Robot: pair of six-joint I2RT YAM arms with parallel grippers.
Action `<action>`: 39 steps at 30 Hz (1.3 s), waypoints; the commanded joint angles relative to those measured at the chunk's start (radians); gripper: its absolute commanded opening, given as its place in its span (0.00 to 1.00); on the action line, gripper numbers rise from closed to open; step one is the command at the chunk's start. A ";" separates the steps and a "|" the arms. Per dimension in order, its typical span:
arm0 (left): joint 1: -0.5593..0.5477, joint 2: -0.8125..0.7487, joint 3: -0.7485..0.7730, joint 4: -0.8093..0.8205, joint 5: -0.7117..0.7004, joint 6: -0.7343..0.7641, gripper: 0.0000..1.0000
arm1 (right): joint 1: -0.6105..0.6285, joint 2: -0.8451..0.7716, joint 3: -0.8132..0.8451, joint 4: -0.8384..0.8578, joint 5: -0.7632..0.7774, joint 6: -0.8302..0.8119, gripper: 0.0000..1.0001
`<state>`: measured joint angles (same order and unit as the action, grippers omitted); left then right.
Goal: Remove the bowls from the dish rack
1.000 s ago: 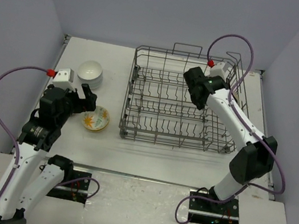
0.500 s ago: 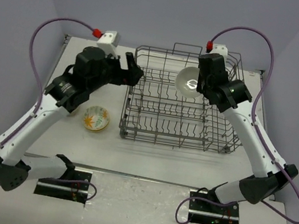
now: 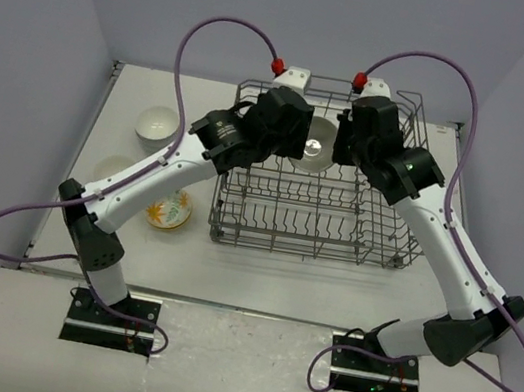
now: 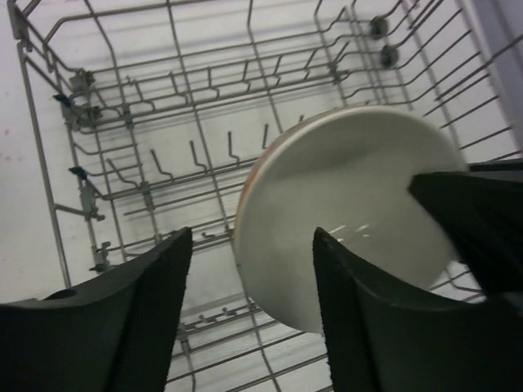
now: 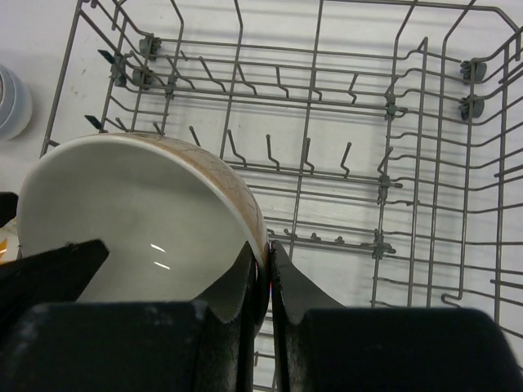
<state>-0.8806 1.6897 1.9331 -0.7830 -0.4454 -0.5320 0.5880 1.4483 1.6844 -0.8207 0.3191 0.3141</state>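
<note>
A beige-tan crackle bowl (image 3: 313, 146) hangs tilted above the back of the dish rack (image 3: 309, 215). My right gripper (image 3: 338, 146) is shut on its rim, one finger inside and one outside, as the right wrist view shows at the gripper (image 5: 263, 249) and bowl (image 5: 139, 212). My left gripper (image 3: 290, 140) is at the opposite side of the bowl. In the left wrist view that gripper (image 4: 252, 237) stands open astride the rim of the bowl (image 4: 351, 196), with a gap between its outer finger and the wall. The rack (image 4: 163, 90) below holds no other bowls that I can see.
On the table left of the rack stand a white bowl (image 3: 157, 123) and a floral bowl (image 3: 169, 208). The white stack (image 5: 12, 102) also shows at the left edge of the right wrist view. The rack's upright tines and raised handle loops lie beneath both grippers.
My left arm swung from the floral bowl across to the rack and its jaws have narrowed around the bowl's rim. My right gripper lifted the bowl out of the rack.
</note>
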 commanded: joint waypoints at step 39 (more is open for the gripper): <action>1.199 -0.665 -0.884 0.069 0.331 -0.022 0.00 | -0.258 -0.324 -0.543 0.400 -0.465 -0.009 0.99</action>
<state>0.2192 0.9848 1.0798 -0.8627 -0.3725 -0.5884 0.3332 1.1469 1.1416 -0.5003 -0.0868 0.3202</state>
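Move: The tan bowl hangs by its right rim in the right hand's shut fingers, its middle about 6 cm left and 3 cm below them; from the open left hand it is some 6 cm right, 2 cm ahead, 4 cm below. From the left hand, the tan bowls already out stand about 40 cm left, 4 cm back, 30 cm down. White bowls stand roughly 15 cm beyond them and 9 cm to their right; flowered bowls 14 cm right and 4 cm nearer. The left hand dips about 4 cm and pinches the tan bowl's left rim; the right fingers then open wide and let go of the other rim, the right hand drawing off some 5 cm to the right, then sinking and easing back. After a short hold the left hand swings the bowl some 40 cm left, coming back and down about 10 cm and turning 60 degrees counter-clockwise, out past the rack towards the tan bowls. ##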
